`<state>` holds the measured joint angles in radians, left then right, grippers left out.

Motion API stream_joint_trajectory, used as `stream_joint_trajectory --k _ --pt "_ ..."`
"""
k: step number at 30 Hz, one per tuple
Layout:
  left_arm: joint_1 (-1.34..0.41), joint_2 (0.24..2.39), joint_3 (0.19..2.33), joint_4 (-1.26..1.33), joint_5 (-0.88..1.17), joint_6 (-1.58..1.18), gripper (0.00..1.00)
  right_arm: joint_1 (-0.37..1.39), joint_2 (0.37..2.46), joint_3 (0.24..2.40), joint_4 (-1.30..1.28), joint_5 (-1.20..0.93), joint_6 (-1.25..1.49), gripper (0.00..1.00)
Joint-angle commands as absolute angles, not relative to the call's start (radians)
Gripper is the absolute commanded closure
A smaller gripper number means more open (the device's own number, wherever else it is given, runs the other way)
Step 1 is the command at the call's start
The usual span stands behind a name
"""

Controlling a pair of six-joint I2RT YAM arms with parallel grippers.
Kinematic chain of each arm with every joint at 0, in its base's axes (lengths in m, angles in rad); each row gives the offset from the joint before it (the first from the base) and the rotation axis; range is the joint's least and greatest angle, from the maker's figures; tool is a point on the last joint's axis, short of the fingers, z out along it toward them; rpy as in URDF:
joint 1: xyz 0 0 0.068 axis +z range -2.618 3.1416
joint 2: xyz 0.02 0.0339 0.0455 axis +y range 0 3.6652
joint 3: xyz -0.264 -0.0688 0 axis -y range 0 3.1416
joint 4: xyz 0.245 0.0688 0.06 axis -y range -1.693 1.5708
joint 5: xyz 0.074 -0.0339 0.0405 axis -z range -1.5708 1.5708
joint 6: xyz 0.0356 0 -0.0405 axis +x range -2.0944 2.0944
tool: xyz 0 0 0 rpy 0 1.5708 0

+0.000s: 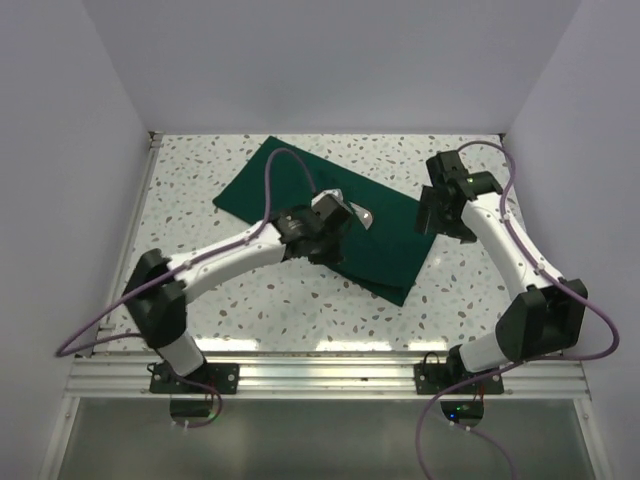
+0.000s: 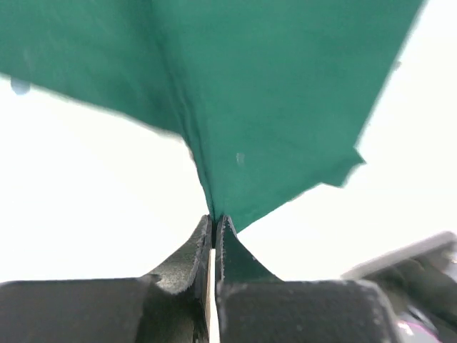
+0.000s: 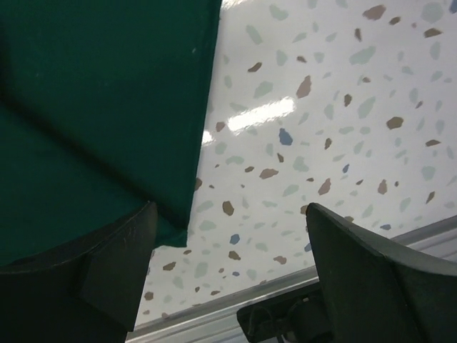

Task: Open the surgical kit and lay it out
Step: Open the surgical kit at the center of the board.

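The surgical kit's dark green cloth wrap (image 1: 290,190) lies slanted across the speckled table. Beside my left gripper (image 1: 343,214), a small shiny patch of the steel tray (image 1: 364,216) shows over the middle of the cloth. In the left wrist view that gripper (image 2: 214,219) is shut on a pinched fold of the green cloth (image 2: 271,107), which rises taut from the jaws. My right gripper (image 1: 432,216) stands open at the cloth's right edge. Its left finger (image 3: 107,271) is over the cloth's corner (image 3: 93,107) and its right finger (image 3: 371,271) is over bare table. The instruments are hidden.
An aluminium rail (image 1: 330,370) runs along the near table edge and also shows in the right wrist view as the rail (image 3: 214,314). White walls close in the table at the left, back and right. Purple cables (image 1: 285,160) loop over both arms.
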<state>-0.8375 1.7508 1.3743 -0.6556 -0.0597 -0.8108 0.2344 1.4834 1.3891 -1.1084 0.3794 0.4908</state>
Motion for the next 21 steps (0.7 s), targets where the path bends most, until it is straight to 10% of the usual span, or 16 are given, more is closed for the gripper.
stream_joint_trajectory --k 1,12,14,21 --pt "-1.050 1.453 1.388 -0.920 -0.383 -1.140 1.00 0.249 1.421 1.327 -1.055 0.247 0.512 0.12" --pt "-1.689 1.568 1.370 -1.207 -0.348 -1.931 0.96 0.336 1.515 1.336 -1.058 0.221 0.534 0.11" --pt "-1.687 1.650 1.518 -1.274 -0.328 -1.907 0.01 0.350 1.538 1.368 -1.074 0.221 0.534 0.10" --pt "-1.592 1.683 1.651 -1.254 -0.411 -1.777 0.00 0.356 1.531 1.370 -1.089 0.219 0.528 0.08"
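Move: The left hand still pinches the drape's folded flap, its fingers shut. The board's near edge, where the flap is going, lies about 21 cm straight back and some 8 cm below. The tray, mostly under the drape, is about 9 cm ahead and 2 cm left; the drape's near-right corner is about 9 cm back and 15 cm right. From the empty right hand, the near edge spot is some 26 cm back and 25 cm left, and the tray 27 cm left and 2 cm ahead. Keeping its pinch on the flap, the left hand swings fast backwards off the tray towards the board's near edge, nearly 30 cm, arching up about 12 cm and sinking again; there the fingers open wide and let go of the drape, and the hand drifts right. The open right hand meanwhile eases about 6 cm left and 4 cm down towards the tray, over the drape's right side. ##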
